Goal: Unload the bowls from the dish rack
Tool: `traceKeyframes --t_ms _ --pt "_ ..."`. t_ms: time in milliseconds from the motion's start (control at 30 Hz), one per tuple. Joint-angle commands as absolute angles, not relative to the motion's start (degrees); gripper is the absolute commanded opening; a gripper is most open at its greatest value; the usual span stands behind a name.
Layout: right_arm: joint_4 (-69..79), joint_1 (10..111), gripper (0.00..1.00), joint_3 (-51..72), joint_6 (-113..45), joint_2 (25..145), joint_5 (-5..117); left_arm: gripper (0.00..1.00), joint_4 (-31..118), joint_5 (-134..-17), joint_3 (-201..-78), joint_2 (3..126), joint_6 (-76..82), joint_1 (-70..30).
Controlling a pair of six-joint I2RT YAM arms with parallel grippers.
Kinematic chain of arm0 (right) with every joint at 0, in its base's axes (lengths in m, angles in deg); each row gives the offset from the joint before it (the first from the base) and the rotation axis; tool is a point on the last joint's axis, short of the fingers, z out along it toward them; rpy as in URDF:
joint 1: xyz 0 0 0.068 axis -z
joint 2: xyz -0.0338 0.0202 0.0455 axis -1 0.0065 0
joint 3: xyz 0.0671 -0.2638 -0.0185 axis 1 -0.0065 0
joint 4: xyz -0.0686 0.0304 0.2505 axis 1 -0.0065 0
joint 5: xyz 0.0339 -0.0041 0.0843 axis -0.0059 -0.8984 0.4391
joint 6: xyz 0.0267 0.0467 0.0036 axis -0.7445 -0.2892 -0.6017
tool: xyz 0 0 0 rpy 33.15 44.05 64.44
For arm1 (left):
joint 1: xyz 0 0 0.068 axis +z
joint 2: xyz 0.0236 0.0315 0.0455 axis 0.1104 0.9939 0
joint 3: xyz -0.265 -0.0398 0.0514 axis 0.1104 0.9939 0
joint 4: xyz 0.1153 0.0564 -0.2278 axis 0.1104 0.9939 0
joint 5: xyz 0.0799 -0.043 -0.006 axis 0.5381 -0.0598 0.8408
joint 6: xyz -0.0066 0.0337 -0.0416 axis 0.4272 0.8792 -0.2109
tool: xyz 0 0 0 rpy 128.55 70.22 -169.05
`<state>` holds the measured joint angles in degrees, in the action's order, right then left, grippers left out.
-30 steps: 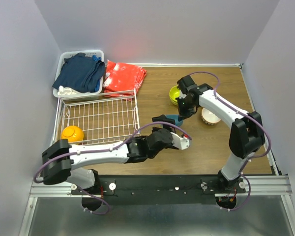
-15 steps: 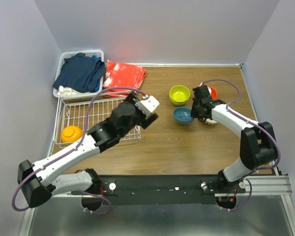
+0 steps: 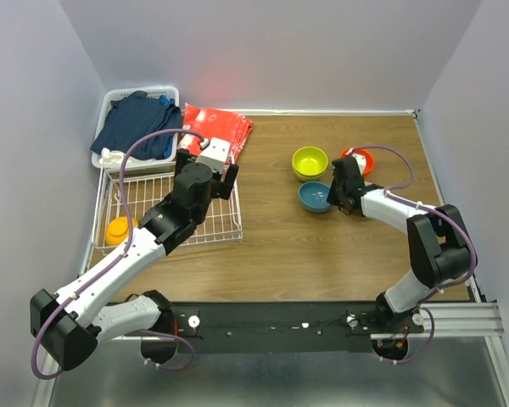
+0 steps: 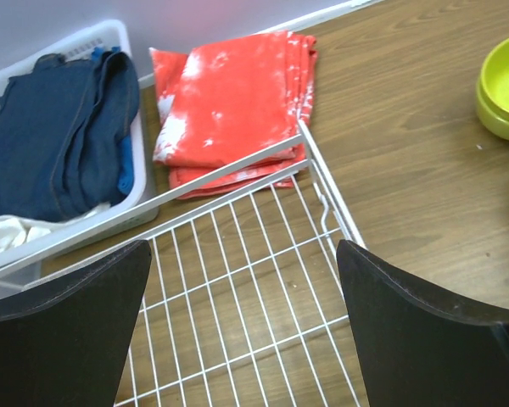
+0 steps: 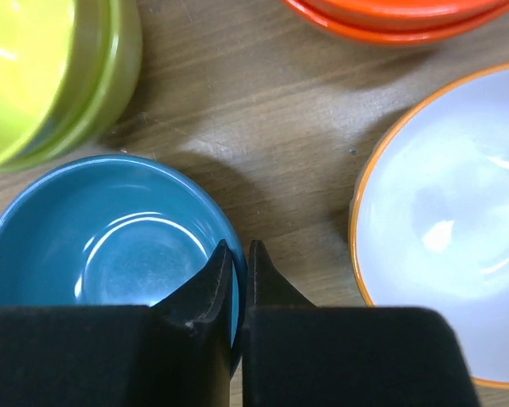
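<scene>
The white wire dish rack (image 3: 174, 212) (image 4: 237, 297) holds one yellow-orange bowl (image 3: 119, 229) at its near left. My left gripper (image 3: 205, 170) (image 4: 242, 250) hovers open over the rack's far right corner, nothing between its fingers. On the table stand stacked lime green bowls (image 3: 310, 161) (image 4: 505, 85) (image 5: 42, 76), a red-orange bowl (image 3: 362, 158) (image 5: 390, 17) and a white bowl with an orange rim (image 5: 445, 229). The blue bowl (image 3: 312, 197) (image 5: 110, 246) rests among them. My right gripper (image 3: 333, 193) (image 5: 240, 250) is shut on its rim, one finger inside and one outside.
A white plastic basket of dark blue clothes (image 3: 136, 127) (image 4: 51, 144) stands behind the rack. A folded red cloth (image 3: 214, 129) (image 4: 229, 102) lies beside it at the rack's far right corner. Grey walls close in the left, right and back.
My left arm has swung from the middle of the table leftward to the rack's far right corner. The right arm has shifted right and lower, its gripper staying at the blue bowl.
</scene>
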<state>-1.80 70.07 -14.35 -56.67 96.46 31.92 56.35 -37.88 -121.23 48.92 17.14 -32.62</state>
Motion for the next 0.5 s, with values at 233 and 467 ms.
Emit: traceKeyframes --t_ms 233,467 --pt "2.4 69.9 0.45 -17.8 -57.0 92.8 31.7 0.99 53.9 -30.0 -119.0 46.4 16.3 -31.5" --pt "1.1 69.9 0.50 -17.6 -54.9 85.2 35.4 0.99 54.1 -29.1 -119.0 47.1 16.5 -30.6"
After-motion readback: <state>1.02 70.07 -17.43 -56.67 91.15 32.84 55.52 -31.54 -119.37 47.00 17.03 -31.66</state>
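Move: The right fingers are still closed on the right-hand rim of the blue bowl, its middle about 5 cm left and 2 cm below. The lime bowls stand some 11 cm ahead and 7 cm left, the red bowls 11 cm ahead and 7 cm right, and the white bowl 9 cm right, 1 cm ahead. From the left gripper, the yellow bowl is roughly 26 cm left, 5 cm back and 22 cm below. Open the right fingers to about half and let go of the blue bowl's rim, sinking a touch as they part, then lift the hand straight up about 3 cm, leaving the rim below between the fingertips. Meanwhile ease the left gripper, wide open and empty, about 3 cm left above the rack towards the yellow bowl, turning it slightly counter-clockwise. ##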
